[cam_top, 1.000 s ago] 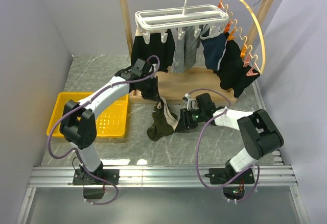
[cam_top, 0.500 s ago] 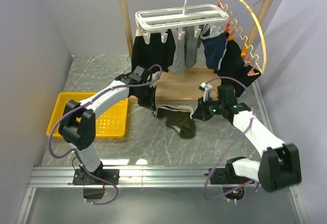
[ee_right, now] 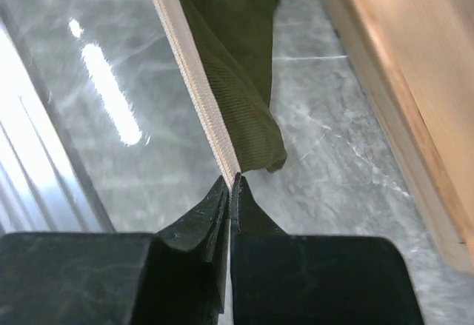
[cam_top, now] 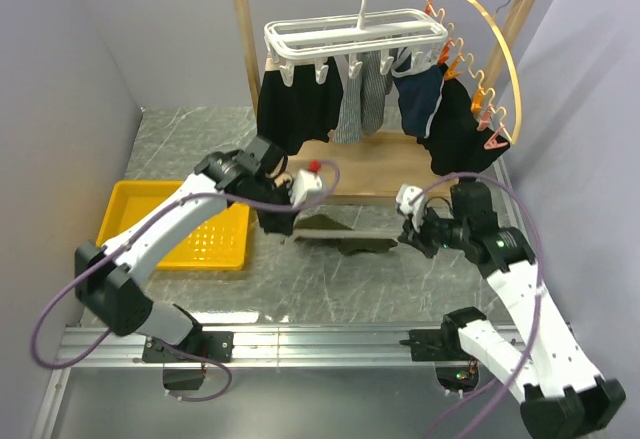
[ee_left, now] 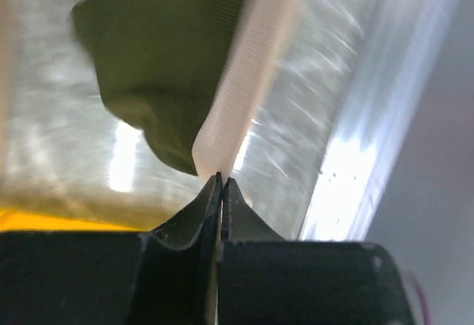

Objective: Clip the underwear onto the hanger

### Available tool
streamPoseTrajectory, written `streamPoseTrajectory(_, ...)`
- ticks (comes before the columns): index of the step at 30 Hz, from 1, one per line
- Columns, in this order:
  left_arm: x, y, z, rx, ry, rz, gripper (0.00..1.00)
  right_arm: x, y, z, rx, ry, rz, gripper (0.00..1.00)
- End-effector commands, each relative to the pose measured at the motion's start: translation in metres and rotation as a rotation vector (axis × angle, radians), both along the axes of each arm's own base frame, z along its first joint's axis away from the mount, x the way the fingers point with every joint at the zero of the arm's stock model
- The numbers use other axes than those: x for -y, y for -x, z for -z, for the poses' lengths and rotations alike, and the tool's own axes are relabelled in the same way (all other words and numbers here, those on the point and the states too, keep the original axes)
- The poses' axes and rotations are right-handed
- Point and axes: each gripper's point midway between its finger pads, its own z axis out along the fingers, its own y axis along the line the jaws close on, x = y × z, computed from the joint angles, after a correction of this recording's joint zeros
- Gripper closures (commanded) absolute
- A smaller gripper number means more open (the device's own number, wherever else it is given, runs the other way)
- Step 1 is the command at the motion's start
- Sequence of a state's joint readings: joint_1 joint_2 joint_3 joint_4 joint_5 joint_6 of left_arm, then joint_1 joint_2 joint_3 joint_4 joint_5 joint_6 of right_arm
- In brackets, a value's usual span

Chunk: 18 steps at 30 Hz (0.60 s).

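Note:
The olive-green underwear [cam_top: 345,236] with its beige waistband hangs stretched flat above the table between my two grippers. My left gripper [cam_top: 287,227] is shut on the waistband's left end [ee_left: 226,129]. My right gripper [cam_top: 408,231] is shut on the waistband's right end [ee_right: 204,114]. The green cloth droops below the band in both wrist views [ee_left: 170,66] [ee_right: 237,66]. The white grid hanger [cam_top: 355,37] hangs by its hook from the wooden rail behind, with white clips [cam_top: 322,69] dangling under it, well above the underwear.
A black garment [cam_top: 298,109], a striped one [cam_top: 360,99] and a navy one [cam_top: 420,99] hang from the hanger. A wooden hoop with orange clips [cam_top: 490,99] holds dark clothes at right. The wooden rack base [cam_top: 350,174] lies behind. A yellow tray [cam_top: 175,229] sits at left.
The underwear went from a crumpled heap on the table to a flat span lifted off it. My right gripper shut on the waistband and drew right; my left arm swung round and rose.

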State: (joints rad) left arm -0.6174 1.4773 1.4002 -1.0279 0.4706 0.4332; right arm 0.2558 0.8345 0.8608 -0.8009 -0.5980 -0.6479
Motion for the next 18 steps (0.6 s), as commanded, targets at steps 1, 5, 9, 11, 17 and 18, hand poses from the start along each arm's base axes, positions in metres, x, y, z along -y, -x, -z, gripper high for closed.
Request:
streamPoseTrajectory(1, -0.033, 0.072, 0.003, -0.039, -0.068, 0.280, 0.95, 0.018, 0.041, -0.006, 0.069, 0.127, -0.135, 1.00)
streamPoseTrajectory(5, -0.036, 0.105, -0.013, -0.016, -0.032, 0.419, 0.96, 0.013, 0.072, -0.022, 0.120, 0.110, -0.262, 1.00)
streamPoseTrajectory(9, -0.027, 0.115, -0.028, -0.034, 0.009, 0.437, 0.98, 0.009, 0.074, -0.021, 0.108, 0.096, -0.288, 1.00)
streamPoseTrajectory(11, -0.023, 0.113, -0.022, -0.055, 0.004, 0.454, 0.99, 0.007, 0.059, -0.010, 0.074, 0.103, -0.257, 1.00)
streamPoseTrajectory(17, 0.003, 0.059, 0.030, -0.207, -0.046, 0.273, 0.95, 0.003, -0.020, 0.045, -0.062, 0.154, -0.086, 1.00)
streamPoseTrajectory(18, 0.006, 0.037, 0.039, -0.220, -0.048, 0.212, 0.94, 0.000, -0.034, 0.054, -0.086, 0.158, -0.064, 1.00)
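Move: Both grippers already pinch the underwear by its pale waistband, strung between them roughly 17 cm above the table. The bare patch of table under the band's middle lies about 14 cm to the left gripper's right and 13 cm to the right gripper's left, level with both. The yellow basket's middle is some 27 cm left of the left gripper and 8 cm farther out, 16 cm below; the rack's front beam runs about 15 cm ahead of the patch, some 15 cm below the hands. Flick the underwear open: keep both pinches on the waistband and whip the grippers back from the rack together, left about 10 cm, right about 7, rising some 3 cm and yawing outward, left clockwise, right counter-clockwise. Then reverse, swinging both down and forward towards the bare table, the right one farther forward. ##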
